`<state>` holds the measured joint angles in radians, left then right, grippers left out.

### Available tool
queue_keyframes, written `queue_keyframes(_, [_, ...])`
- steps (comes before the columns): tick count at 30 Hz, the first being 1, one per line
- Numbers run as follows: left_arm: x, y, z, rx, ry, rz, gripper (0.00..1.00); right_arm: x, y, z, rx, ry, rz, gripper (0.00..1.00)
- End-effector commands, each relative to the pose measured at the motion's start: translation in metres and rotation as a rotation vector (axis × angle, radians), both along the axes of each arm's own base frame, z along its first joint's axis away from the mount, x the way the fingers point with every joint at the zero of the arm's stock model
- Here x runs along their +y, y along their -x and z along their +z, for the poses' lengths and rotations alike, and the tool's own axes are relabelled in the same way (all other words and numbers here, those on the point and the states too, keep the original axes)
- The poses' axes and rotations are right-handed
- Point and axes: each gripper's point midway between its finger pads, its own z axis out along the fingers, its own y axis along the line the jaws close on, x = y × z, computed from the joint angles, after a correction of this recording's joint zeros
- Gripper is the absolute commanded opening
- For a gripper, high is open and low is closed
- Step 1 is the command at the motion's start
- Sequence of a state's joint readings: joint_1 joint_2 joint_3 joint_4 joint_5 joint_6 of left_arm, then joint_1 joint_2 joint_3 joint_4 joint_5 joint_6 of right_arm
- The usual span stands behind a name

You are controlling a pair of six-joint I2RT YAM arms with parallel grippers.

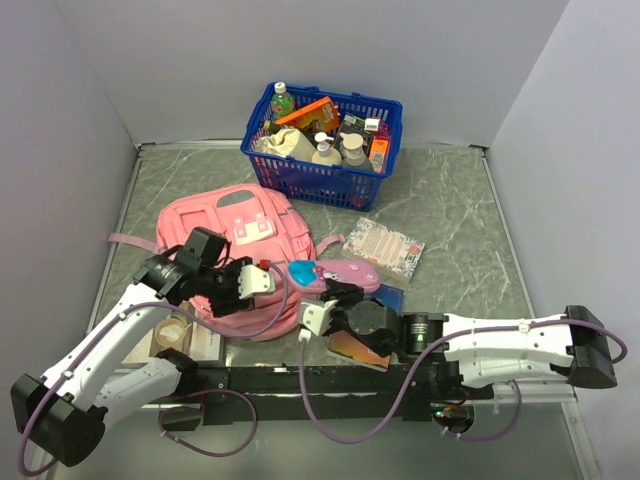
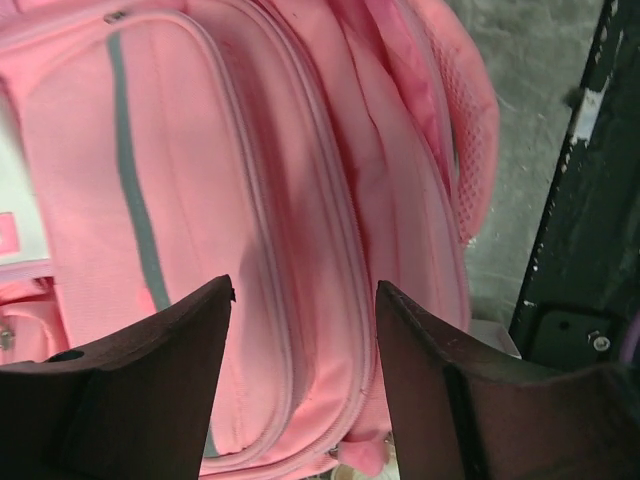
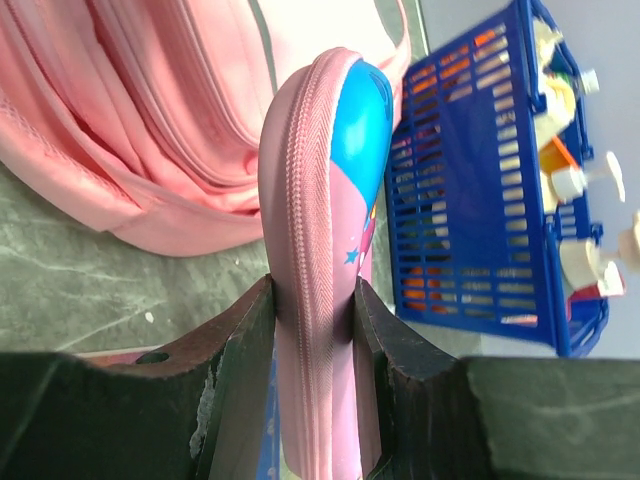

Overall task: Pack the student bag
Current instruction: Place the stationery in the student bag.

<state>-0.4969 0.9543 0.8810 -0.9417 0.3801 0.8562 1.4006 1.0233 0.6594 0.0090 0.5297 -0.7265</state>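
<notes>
The student bag [image 1: 232,232] is a pink backpack with grey trims, lying flat at centre left. In the left wrist view its zipped side [image 2: 300,180] fills the picture. My left gripper [image 1: 262,281] hovers over the bag's near edge. It stands open [image 2: 305,292], with only bag fabric showing between its dark fingers [image 2: 170,350]. My right gripper [image 1: 332,300] is shut on a small pink pencil case [image 1: 335,272] with a blue cartoon face. It holds the case flat just right of the bag, printed face up.
A blue plastic basket [image 1: 325,150] full of bottles and packets stands at the back. A floral book lies right of the bag. A book [image 1: 352,350] lies under the right wrist. Small items [image 1: 185,335] sit by the left arm's base.
</notes>
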Motion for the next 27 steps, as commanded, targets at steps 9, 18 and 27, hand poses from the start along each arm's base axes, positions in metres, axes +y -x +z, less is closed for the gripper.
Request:
queue_keyframes(9, [0.01, -0.052, -0.007, -0.249, -0.075, 0.07, 0.47, -0.02, -0.003, 0.02, 0.029, -0.179, -0.09, 0.11])
queue_keyframes(18, [0.013, -0.052, -0.017, -0.291, -0.152, 0.019, 0.54, -0.017, -0.001, 0.021, 0.039, -0.186, -0.074, 0.11])
queue_keyframes(27, [-0.01, -0.092, 0.056, -0.457, 0.018, 0.144, 0.01, -0.013, 0.006, 0.012, 0.074, -0.178, -0.038, 0.11])
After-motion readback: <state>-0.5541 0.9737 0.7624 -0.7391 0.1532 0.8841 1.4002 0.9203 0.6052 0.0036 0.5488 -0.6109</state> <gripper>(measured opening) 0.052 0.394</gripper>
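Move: The front pocket's zipped edge on the bag lies about 3 cm ahead of the open left fingers, 1 cm to their left and 3 cm below. The name tag is some 15 cm ahead, 3 cm right and 4 cm below; the white box is about 8 cm back, 14 cm left and 12 cm below. From the right hand, already gripping the pencil case, that edge is roughly 26 cm left, 3 cm ahead and 9 cm lower. The zipped edge of the bag's front pocket is taken by the left hand, which goes about 3.5 cm forward and some 2.5 cm down onto it, tips swinging forward roughly 10 degrees; its fingers narrow, reopen, then shut to pinch the edge. The right hand keeps the pencil case clamped, shifts about 2 cm right away from the bag with a small roll, then holds. ##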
